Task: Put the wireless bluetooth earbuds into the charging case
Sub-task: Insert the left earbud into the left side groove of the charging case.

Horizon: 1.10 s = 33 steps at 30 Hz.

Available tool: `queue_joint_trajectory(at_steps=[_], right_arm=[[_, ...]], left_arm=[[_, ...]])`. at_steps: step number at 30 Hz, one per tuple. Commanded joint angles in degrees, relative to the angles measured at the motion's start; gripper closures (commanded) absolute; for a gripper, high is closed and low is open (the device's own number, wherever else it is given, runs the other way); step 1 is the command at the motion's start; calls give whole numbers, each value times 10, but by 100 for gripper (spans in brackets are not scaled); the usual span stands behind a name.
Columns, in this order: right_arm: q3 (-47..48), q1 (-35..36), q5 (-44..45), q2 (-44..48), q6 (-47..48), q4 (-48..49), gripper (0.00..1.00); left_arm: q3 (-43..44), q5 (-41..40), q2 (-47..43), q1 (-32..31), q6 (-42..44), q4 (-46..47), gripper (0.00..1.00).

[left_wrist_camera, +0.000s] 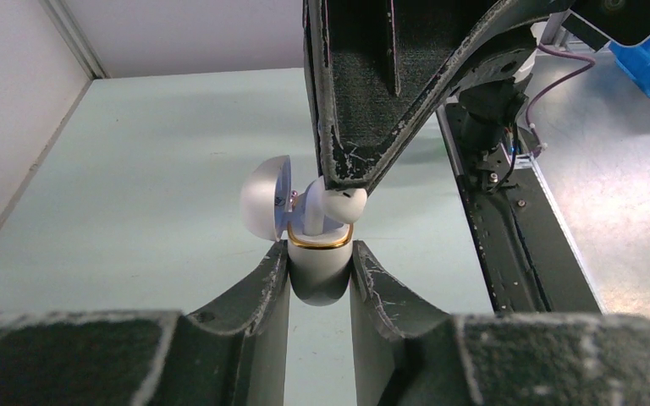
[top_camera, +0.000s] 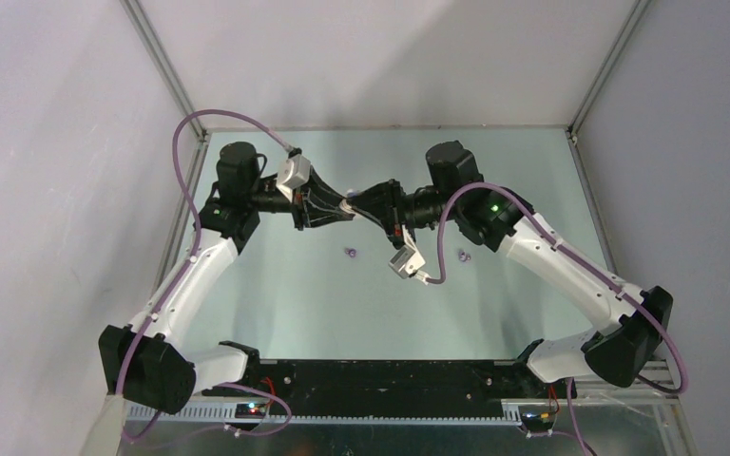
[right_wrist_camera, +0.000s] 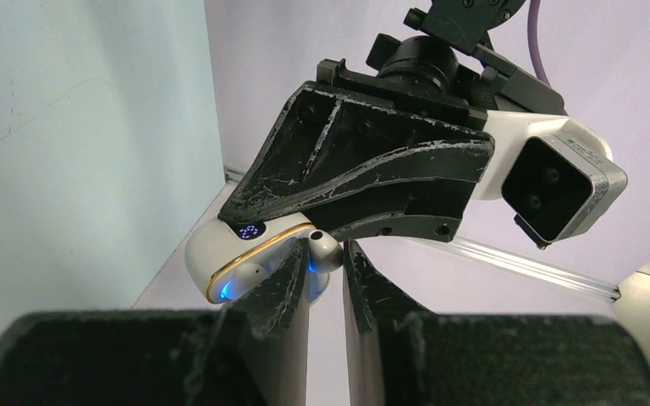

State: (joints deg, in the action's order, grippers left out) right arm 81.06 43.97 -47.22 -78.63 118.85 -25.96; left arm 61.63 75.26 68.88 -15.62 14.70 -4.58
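Observation:
In the air over the middle of the table, my left gripper (left_wrist_camera: 320,254) is shut on the body of a white charging case (left_wrist_camera: 322,275). The case has a gold rim, and its lid (left_wrist_camera: 264,199) is swung open to the left. My right gripper (right_wrist_camera: 326,254) is shut on a white earbud (right_wrist_camera: 325,252). It holds that earbud at the case's mouth, with the stem reaching down inside the rim. Another white earbud (right_wrist_camera: 250,272) sits in the case (right_wrist_camera: 212,254), lit blue. In the top view the two grippers meet tip to tip (top_camera: 354,207).
Two purple earbuds lie on the pale green table, one (top_camera: 350,252) below the grippers and one (top_camera: 464,256) to the right. The black base rail (top_camera: 390,375) runs along the near edge. Grey walls and metal frame bars enclose the table.

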Motion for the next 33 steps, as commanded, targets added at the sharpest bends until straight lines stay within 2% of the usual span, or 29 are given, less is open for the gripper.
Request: queue_joint_trajectory(at_steps=[1,3,6,10,17,26,33], right_arm=[[-1,5,8,-10,26,-18,100],[-1,6,18,-12,30,-21,97],[0,8,36,-12,28,-23,71],[0,8,47,-7,3,-18,58],[0,6,69,2,-5,-27,53],[4,7,66,16,-43,-8,51],[4,6,71,22,-88,21,48]], left_arm=[[25,17,-21,-3,25,3,100],[25,17,-22,-3,26,2,100],[25,17,-21,-2,28,1,100],[24,17,-20,0,23,3,100],[17,22,-21,5,-9,39,100],[-22,14,-22,15,-129,196,100],[-53,-3,-12,20,-277,364,100]])
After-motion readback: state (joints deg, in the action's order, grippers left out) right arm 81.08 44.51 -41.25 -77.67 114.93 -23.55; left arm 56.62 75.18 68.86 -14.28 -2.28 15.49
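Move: The right fingers still pinch the left earbud, whose stem is already at the groove. The charging case's middle lies about 2 cm to their left, 2 cm lower and 1 cm ahead, with the open lid some 2 cm forward of the case and 1 cm to its right. The left hand grips the case, whose middle is about 1 cm to that hand's right. The earbud sits roughly 3 cm right, 2 cm above and 1 cm back of the left hand. Down a last half centimetre, the right hand eases the left earbud towards the case, then spreads its fingers and lets go while drifting about 1 cm forward. It then rises some 1.5 cm, turning slightly clockwise. The left hand keeps its pinch on the case; after a tiny dip it lifts about 1.5 cm and goes 1 cm forward. ##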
